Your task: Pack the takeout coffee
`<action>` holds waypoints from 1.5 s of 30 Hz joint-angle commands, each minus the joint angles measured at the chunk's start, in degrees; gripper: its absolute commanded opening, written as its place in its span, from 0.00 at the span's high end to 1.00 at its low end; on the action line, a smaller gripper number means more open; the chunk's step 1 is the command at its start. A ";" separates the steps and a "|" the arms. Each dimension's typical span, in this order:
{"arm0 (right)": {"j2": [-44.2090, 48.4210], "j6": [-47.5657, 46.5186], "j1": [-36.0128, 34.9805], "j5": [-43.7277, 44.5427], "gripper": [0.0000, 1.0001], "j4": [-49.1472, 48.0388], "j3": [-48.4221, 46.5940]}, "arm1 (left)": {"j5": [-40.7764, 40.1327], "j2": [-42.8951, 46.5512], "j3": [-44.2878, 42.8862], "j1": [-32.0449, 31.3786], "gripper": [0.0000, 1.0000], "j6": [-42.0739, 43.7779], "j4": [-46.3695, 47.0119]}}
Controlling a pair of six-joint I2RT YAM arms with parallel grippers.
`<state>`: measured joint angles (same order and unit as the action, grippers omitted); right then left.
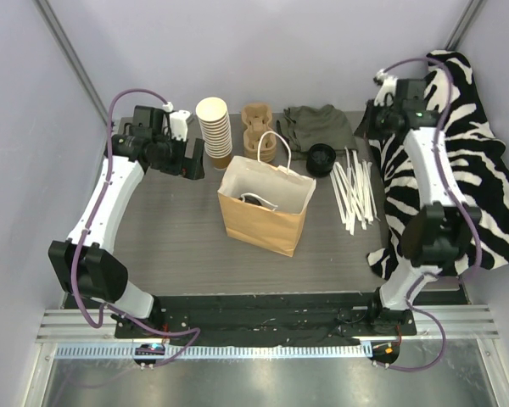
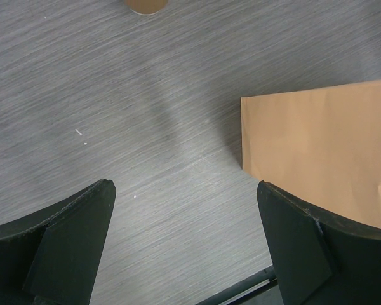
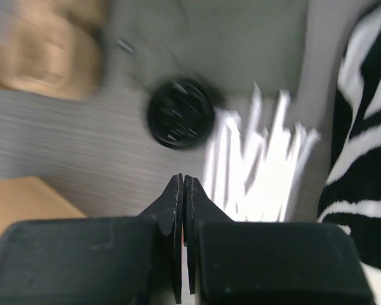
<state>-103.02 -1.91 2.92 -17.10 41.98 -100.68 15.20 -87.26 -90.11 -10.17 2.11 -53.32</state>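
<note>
A brown paper bag stands open in the middle of the table, one white handle up and the other folded down inside. Deep inside it lies a dark shape; I cannot tell whether that is the takeout coffee, which shows nowhere else. My left gripper hovers to the left of the bag. In the left wrist view it is open over bare table, with the bag's side to its right. My right gripper is at the back right. In the blurred right wrist view it is shut with nothing between its fingers.
A tall stack of lidless cups, a cardboard carrier, a dark green cloth and a stack of black lids line the back. White sticks lie to the bag's right. A zebra-striped cloth covers the right edge.
</note>
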 commanded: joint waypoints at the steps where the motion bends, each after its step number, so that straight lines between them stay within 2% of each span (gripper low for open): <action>1: 13.35 4.87 -0.28 -15.04 0.99 -7.22 -2.77 | 0.89 0.16 -2.09 -0.11 0.00 0.97 2.16; 2: 17.38 5.86 -0.80 -15.85 0.99 -9.35 -1.98 | 0.53 0.25 -2.09 -0.02 0.00 0.97 3.04; 4: 20.39 7.27 -2.91 -18.13 0.99 -14.61 -1.80 | 0.18 0.17 -2.00 -0.02 0.00 0.44 3.83; 6: 22.69 7.10 -6.94 -18.40 0.99 -15.78 -4.33 | 0.09 0.16 -2.18 -0.11 0.00 0.18 4.45; 10: 22.78 6.75 -17.04 -20.78 0.99 -15.18 -10.57 | 0.44 0.60 -1.83 -0.02 0.00 0.09 4.63; 13: 22.60 3.59 -20.49 -14.75 0.99 -10.72 -9.63 | 0.36 1.57 -1.57 -0.02 0.00 0.09 4.72; 14: 22.43 4.80 -20.32 -6.71 0.96 -9.47 -8.84 | 0.36 1.83 -1.13 -0.11 0.01 0.09 4.89; 15: 21.38 5.33 -19.80 -2.80 0.95 -7.37 -8.48 | 0.36 2.18 -0.86 -0.02 0.00 -0.09 4.89; 18: 17.61 7.18 -12.61 -3.28 0.87 1.24 -7.77 | -0.17 3.33 0.10 -0.02 0.00 -0.70 5.07; 23: 15.93 -0.43 -8.37 1.89 0.74 2.15 2.49 | -0.70 5.43 2.30 -0.02 0.00 -0.44 4.45; 24: 15.31 -2.11 -8.19 5.55 0.71 1.27 3.90 | -0.87 5.52 2.39 -0.11 0.00 -0.35 4.37; 27: 9.35 -2.13 -5.21 8.65 0.59 0.83 5.15 | -1.31 5.53 2.30 -0.11 0.00 -0.26 3.75; 32: -4.87 0.59 0.06 8.49 0.63 -0.05 1.02 | -1.23 5.17 1.95 -0.11 0.00 -0.44 3.49; 35: -10.16 0.68 0.77 9.28 0.60 -1.98 -1.00 | -1.66 4.82 1.69 -0.02 0.00 -0.35 3.14; 45: -19.40 -0.02 1.13 8.84 0.55 -3.22 -7.33 | -3.16 4.47 1.25 -0.11 0.00 0.97 1.38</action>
<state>-121.69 -1.45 4.45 -8.05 41.30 -103.37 12.95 -83.42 -87.92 -10.17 2.04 -51.27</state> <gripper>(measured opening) 0.444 0.996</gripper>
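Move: The right hand hangs high, its fingers shut and seemingly empty, about 19 cm above the straws; the bundle's middle is some 5 cm back and 3 cm to its right. The black lids stand about 3 cm ahead and 7 cm left, the green cloth 12 cm ahead and 8 cm left, and the paper bag roughly 15 cm back and 25 cm left. From the left hand the straws lie about 48 cm right and 4 cm ahead, 19 cm lower. Up, then left and back, the right hand swings quickly away from the straws, rising about 30 cm as its fingertips tip up and the wrist turns counter-clockwise. It then reverses, sweeping right, forward and far down to hover just above the straws' outer part, wrist turned back and tipped some 15 degrees steeper than at first, fingers opening to nearly half. ##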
